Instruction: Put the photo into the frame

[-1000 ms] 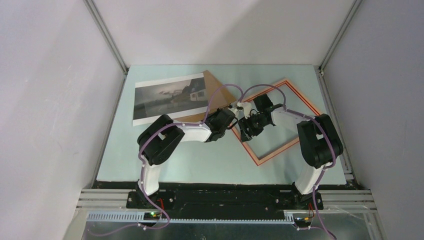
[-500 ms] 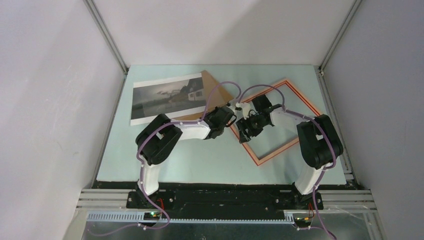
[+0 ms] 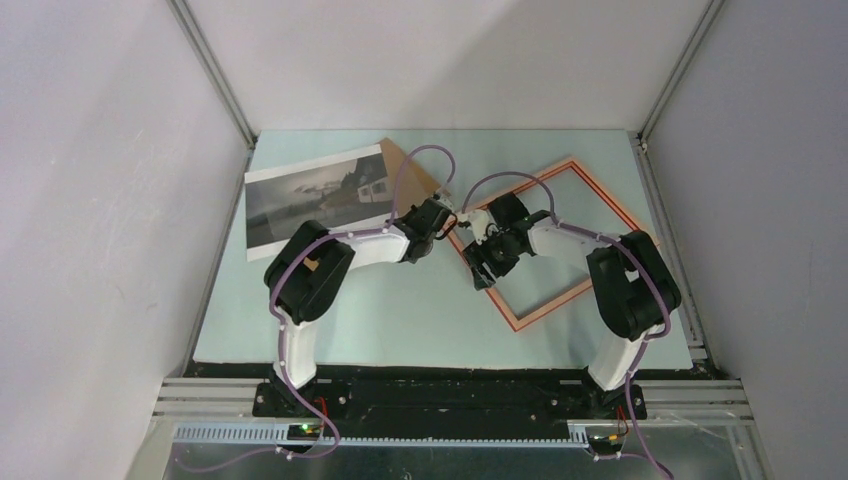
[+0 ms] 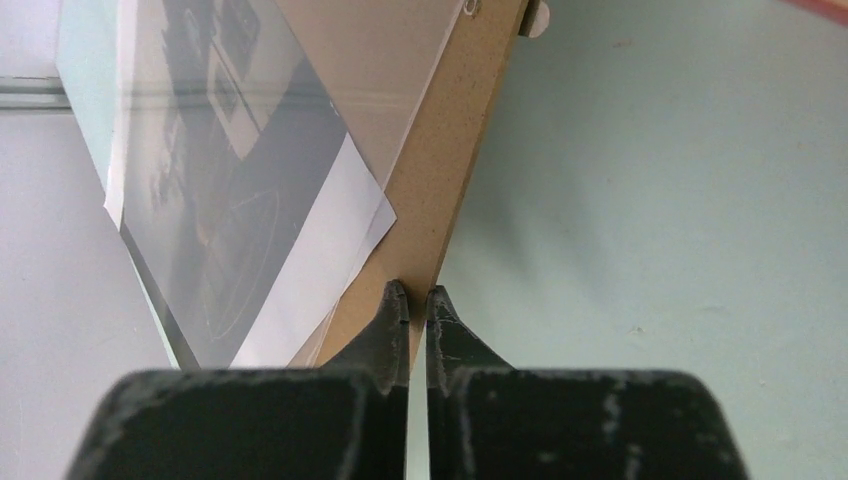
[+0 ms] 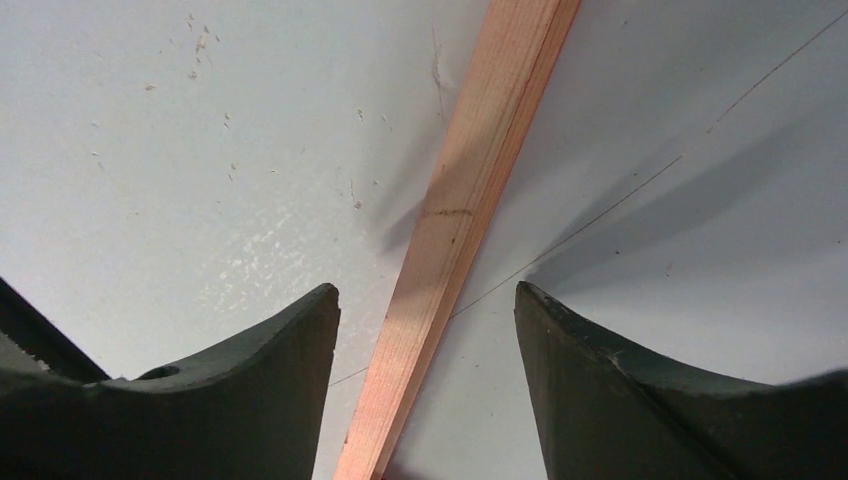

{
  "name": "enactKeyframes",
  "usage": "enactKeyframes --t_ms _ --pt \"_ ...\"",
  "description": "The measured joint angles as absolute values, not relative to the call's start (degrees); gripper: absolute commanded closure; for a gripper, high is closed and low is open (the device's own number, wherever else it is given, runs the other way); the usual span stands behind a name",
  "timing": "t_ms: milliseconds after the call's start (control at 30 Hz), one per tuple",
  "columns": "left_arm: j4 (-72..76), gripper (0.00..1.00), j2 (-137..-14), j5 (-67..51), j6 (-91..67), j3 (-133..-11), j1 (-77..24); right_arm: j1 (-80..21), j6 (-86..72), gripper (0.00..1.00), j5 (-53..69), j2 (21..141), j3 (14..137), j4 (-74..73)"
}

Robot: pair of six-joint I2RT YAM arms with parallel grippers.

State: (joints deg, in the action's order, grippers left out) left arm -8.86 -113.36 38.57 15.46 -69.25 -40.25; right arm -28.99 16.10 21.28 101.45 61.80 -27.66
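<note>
The photo (image 3: 310, 200), a grey landscape print with white margins, lies at the back left on a brown backing board (image 3: 412, 168). My left gripper (image 3: 445, 223) is shut on that board's near edge (image 4: 440, 190); in the left wrist view the photo (image 4: 225, 200) rests on the board just left of the closed fingertips (image 4: 395, 300). The frame (image 3: 605, 193) lies flat at the centre right, pale wood side up. My right gripper (image 3: 479, 268) hovers open over the frame's left side, and the wooden bar (image 5: 470, 200) runs between the spread fingers (image 5: 290, 340) without touching them.
A pale green mat (image 3: 400, 310) covers the table, with white walls close on the left, back and right. A small white tab (image 4: 535, 18) sticks out from the board's near edge. Both arms' cables arch above the middle of the mat.
My left gripper has closed on the board and dragged it, with the photo, leftward and away from the frame. The right gripper has shifted slightly left over the frame bar and opened wider.
</note>
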Motion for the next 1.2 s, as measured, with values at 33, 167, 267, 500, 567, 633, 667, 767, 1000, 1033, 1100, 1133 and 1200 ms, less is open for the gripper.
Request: enactKeyframes --t_ms 33,167,267,500,567,633,667,767,1000,1033,1100,1133,1200 --pt "-9.5 1.0 -113.4 38.3 15.0 -69.3 -40.2 -29.1 16.1 0.35 20.8 101.5 61.9 -27.8" --pt "-12.1 1.0 -113.4 36.6 13.3 -69.3 -40.1 -29.8 16.5 0.46 18.6 101.9 62.4 -28.2" --pt "-14.6 1.0 -113.4 34.9 11.8 -69.5 -39.9 -30.0 17.1 0.56 17.1 102.2 62.7 -28.3" --pt "-20.6 0.99 -113.4 29.7 7.9 -72.4 -38.6 -30.3 18.9 0.76 15.4 102.2 62.8 -29.6" --pt "-21.5 0.94 -113.6 28.5 7.1 -73.2 -38.3 -30.3 19.7 0.81 15.2 102.1 62.8 -30.3" --pt "-22.4 0.88 -113.9 25.8 4.5 -74.0 -37.8 -30.3 20.6 0.85 15.1 102.0 62.8 -30.7" --pt "-22.6 0.84 -114.1 24.8 3.7 -74.3 -37.6 -30.3 21.1 0.87 15.0 102.0 62.8 -30.9" --pt "-23.4 0.75 -114.4 22.7 1.6 -75.6 -36.8 -30.3 23.4 0.91 14.4 101.8 62.8 -31.8" --pt "-23.7 0.33 -114.3 18.8 -0.6 -76.9 -34.0 -30.3 31.4 1.0 12.4 100.0 61.4 -35.2" --pt "-23.6 0.26 -114.1 17.7 -1.0 -77.0 -33.5 -30.3 32.7 1.0 12.0 99.5 60.8 -35.4" --pt "-23.7 0.13 -113.6 15.4 -1.3 -77.0 -32.7 -30.3 35.2 1.0 11.0 98.3 59.5 -35.6" --pt "-23.7 0.09 -113.4 14.2 -1.4 -77.0 -32.3 -30.3 36.3 1.0 10.4 97.7 58.8 -35.5" --pt "-23.8 0.03 -113.0 11.4 -1.4 -76.9 -31.3 -30.4 39.4 1.0 9.2 96.0 56.8 -35.0"
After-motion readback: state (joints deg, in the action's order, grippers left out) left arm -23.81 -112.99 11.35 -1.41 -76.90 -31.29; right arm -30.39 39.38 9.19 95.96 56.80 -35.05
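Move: The left hand already pinches the brown board's right-hand edge between its fingertips, a centimetre or two off the table; from it the photo's middle lies about 16 cm left and 4 cm ahead, and the frame's left corner 8 cm right and 2 cm back. The right hand straddles the frame's left rail, roughly 1 cm below it; the near corner lies 10 cm back and 6 cm right, the left corner 8 cm ahead and 7 cm left. The right hand closes from both sides on the frame's left rail while easing down, then drags the gripped rail about 6 cm right and slightly back, swinging some 20 degrees counter-clockwise. Meanwhile the left hand lowers the pinched board edge about 2 cm and draws it back as much, opens wide to let it go, and tilts its right side up as it eases forward. ##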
